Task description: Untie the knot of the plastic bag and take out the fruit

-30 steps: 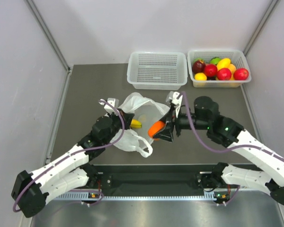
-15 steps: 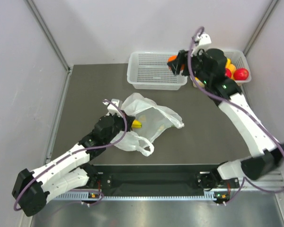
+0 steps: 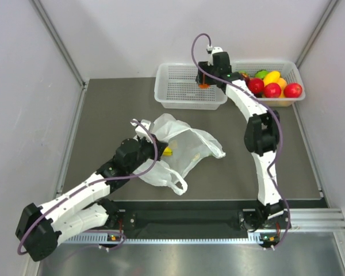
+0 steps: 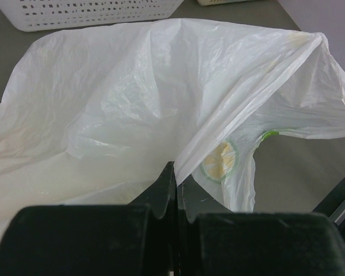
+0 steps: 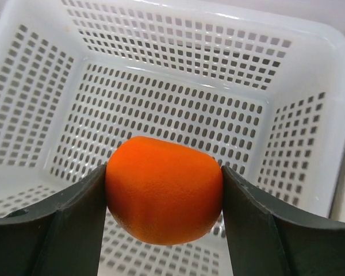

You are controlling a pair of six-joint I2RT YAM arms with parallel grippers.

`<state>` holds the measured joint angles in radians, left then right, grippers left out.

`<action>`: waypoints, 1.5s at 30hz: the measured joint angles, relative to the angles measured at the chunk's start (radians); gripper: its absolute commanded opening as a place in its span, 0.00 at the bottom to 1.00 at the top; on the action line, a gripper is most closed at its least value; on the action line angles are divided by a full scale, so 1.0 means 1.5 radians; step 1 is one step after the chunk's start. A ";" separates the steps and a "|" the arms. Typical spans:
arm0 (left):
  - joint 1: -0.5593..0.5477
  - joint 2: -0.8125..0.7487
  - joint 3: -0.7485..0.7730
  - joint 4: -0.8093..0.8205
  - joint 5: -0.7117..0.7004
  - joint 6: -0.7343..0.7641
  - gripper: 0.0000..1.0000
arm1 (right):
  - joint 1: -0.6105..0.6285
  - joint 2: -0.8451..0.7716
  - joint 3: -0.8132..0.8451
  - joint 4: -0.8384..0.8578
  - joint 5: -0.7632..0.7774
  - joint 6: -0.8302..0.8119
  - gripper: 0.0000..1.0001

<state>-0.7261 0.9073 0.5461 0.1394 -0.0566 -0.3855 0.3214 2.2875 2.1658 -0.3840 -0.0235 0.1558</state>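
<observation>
The white plastic bag (image 3: 181, 146) lies open in the middle of the table, a bit of yellow banana (image 3: 168, 152) showing inside. It fills the left wrist view (image 4: 161, 98). My left gripper (image 3: 142, 144) is shut on the bag's edge at its left side; in its wrist view (image 4: 177, 181) the jaws pinch the film. My right gripper (image 3: 204, 82) is shut on the small orange fruit (image 5: 164, 197) and holds it above the inside of the empty white basket (image 5: 172, 103), over its right end (image 3: 190, 86). The dark red-purple fruit is hidden.
A second white basket (image 3: 287, 100) at the back right holds a heap of red, yellow and green fruit (image 3: 270, 85). Grey walls close in the left, right and back. The bag's loop handle (image 3: 175, 183) lies near the table's front edge.
My right gripper has carried the orange fruit from the bag's mouth back to above the empty basket. The bag's right side has slumped flat. The left gripper has kept its hold.
</observation>
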 measured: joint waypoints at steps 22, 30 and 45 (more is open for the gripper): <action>0.003 -0.061 0.000 -0.024 0.021 0.014 0.00 | -0.027 0.102 0.097 -0.090 -0.016 0.009 1.00; 0.003 -0.063 0.042 -0.100 -0.009 0.026 0.75 | -0.022 -0.128 -0.053 -0.078 -0.014 0.018 1.00; 0.083 0.049 0.356 -0.322 -0.125 0.061 0.99 | 0.148 -0.756 -0.555 -0.083 0.002 -0.004 1.00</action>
<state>-0.6022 0.9813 1.0801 -0.3439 -0.2436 -0.2935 0.5434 1.1542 1.3334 -0.5079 -0.0200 0.1505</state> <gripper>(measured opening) 0.987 0.995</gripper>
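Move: The right hand holds the orange inside the empty white basket; that basket's middle lies about 5 cm farther out, 9 cm to the left and 11 cm below this hand, with the fruit-filled basket about 6 cm out and 33 cm right. The left hand grips the bag's rim, the bag's middle some 4 cm ahead, 6 cm right and 9 cm below it; the banana lies about 5 cm straight ahead and 12 cm below, and the white basket 40 cm ahead, 10 cm right. The right hand lowers the orange about 9 cm into the near right part of the white basket, tipping its fingers down slightly, spreads them wide to let go, then climbs out and sweeps back about 30 cm towards the bag. The left hand, after rising a little with the rim, opens wide and releases it, then lifts clear, net some 12 cm up, going left and finally forward, turning counter-clockwise. ##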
